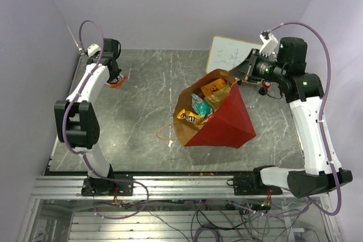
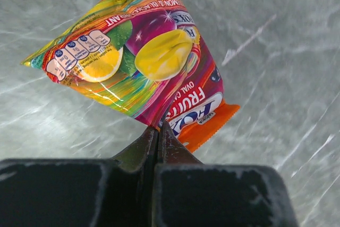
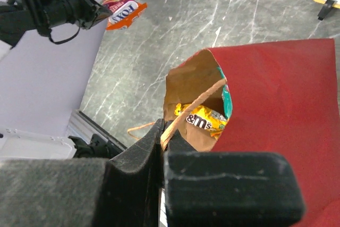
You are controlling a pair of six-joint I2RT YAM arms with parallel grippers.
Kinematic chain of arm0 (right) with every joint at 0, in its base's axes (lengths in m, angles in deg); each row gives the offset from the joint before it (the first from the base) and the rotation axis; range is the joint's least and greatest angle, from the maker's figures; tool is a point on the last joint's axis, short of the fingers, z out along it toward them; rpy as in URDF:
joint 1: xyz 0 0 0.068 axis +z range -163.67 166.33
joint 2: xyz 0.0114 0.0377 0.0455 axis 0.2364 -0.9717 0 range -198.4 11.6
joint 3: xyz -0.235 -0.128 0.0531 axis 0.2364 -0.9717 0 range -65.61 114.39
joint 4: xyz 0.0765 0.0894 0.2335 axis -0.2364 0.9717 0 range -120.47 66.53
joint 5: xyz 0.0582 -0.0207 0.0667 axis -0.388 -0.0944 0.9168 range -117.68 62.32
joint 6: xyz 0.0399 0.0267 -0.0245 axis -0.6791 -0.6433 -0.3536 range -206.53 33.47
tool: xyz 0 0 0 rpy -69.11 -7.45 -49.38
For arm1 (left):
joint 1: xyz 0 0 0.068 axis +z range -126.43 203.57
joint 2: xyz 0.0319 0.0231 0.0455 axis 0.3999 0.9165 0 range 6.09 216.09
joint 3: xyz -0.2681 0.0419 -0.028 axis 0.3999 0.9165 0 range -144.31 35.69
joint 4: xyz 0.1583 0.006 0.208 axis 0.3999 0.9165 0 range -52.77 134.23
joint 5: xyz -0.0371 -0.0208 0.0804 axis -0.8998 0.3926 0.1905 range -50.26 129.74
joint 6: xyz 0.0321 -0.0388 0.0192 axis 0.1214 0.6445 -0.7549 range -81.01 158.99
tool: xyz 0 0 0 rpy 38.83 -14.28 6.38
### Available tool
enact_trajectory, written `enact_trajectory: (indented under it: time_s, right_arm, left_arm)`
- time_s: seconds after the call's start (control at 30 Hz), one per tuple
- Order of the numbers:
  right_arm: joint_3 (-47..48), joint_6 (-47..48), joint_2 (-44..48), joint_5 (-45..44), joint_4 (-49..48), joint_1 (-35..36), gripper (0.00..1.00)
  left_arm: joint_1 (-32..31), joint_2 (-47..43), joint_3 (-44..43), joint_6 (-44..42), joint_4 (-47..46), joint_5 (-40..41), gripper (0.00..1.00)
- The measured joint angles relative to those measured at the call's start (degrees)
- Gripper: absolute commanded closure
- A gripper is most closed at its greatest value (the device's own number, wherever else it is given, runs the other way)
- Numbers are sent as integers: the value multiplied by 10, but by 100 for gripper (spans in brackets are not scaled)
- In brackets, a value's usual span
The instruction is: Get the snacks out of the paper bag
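The red paper bag [image 1: 227,120] lies tilted on the table, its brown mouth open to the upper left. Inside it show a yellow M&M's packet [image 1: 191,118], a teal pack [image 1: 201,106] and a yellow-orange pack [image 1: 215,87]. My right gripper [image 3: 162,137] is shut on the bag's cord handle [image 3: 199,101] and holds the top edge up [image 1: 241,77]. My left gripper [image 2: 158,128] is shut on the corner of a colourful Fox's fruit sweets packet [image 2: 143,57], held just above the table at the far left [image 1: 117,81].
A whiteboard [image 1: 227,54] lies at the back right behind the bag, with a red-capped marker [image 1: 263,89] beside it. The bag's other cord handle [image 1: 164,134] trails on the table to the bag's left. The metal rail [image 1: 170,185] runs along the near edge.
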Motion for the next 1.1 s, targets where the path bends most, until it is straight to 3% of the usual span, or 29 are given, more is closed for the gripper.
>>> enact_trajectory:
  time_s: [0.17, 0.23, 0.33, 0.4, 0.43, 0.57, 0.73, 0.9, 1.0, 1.1]
  right_arm:
    - [44, -5, -27, -27, 12, -2, 100]
    - [52, -6, -32, -37, 15, -4, 100]
    - [54, -2, -32, -50, 16, -7, 100]
    - [55, 5, -32, -67, 19, -10, 100]
    - [56, 10, -32, -78, 20, -11, 100]
    - [57, 28, -31, -108, 19, -16, 100]
    - [52, 47, -30, -118, 15, -17, 100]
    - [44, 88, -26, -131, 14, -18, 100]
    - [50, 125, -27, -140, 22, -18, 100]
    - [53, 165, -26, -155, 32, -18, 100]
  left_arm:
    - [45, 61, 17, 61, -90, -40, 91]
    - [54, 73, 40, 85, -125, -51, 81]
    - [56, 82, 83, 121, -160, -80, 50]
    - [59, 84, 114, 137, -176, -118, 9]
    - [60, 84, 130, 140, -185, -141, 6]
    - [65, 56, 202, 149, -198, -196, 0]
    - [65, -96, 273, 133, -162, -229, 0]
    - [57, -214, 271, 88, -158, -262, 3]
    - [28, -220, 240, 49, -156, -289, 5]
    - [-45, -194, 179, 2, -151, -311, 7]
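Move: The left hand still pinches the fruit candy pack over empty table near the left side. The bare spot it is bound for lies about 2 cm ahead, 3 cm to the right and 15 cm below, with the paper bag some 46 cm right of this hand, 18 cm nearer the base and 4 cm lower. The right hand, shut on the bag's handle, has the bag's middle about 4 cm back, 24 cm below and level sideways, and the bare spot roughly 15 cm ahead, 43 cm left and 35 cm below. The left hand lowers the candy pack about 13 cm to the bare table, easing forward at first and then drawing back, and opens wide near the bottom to let go, then climbs some 17 cm and swings right towards the paper bag, turning about 30 degrees clockwise with its fingers still open. Meanwhile the right hand keeps its pinch on the bag's handle and draws it right and a little forward, rolling its left side down. ##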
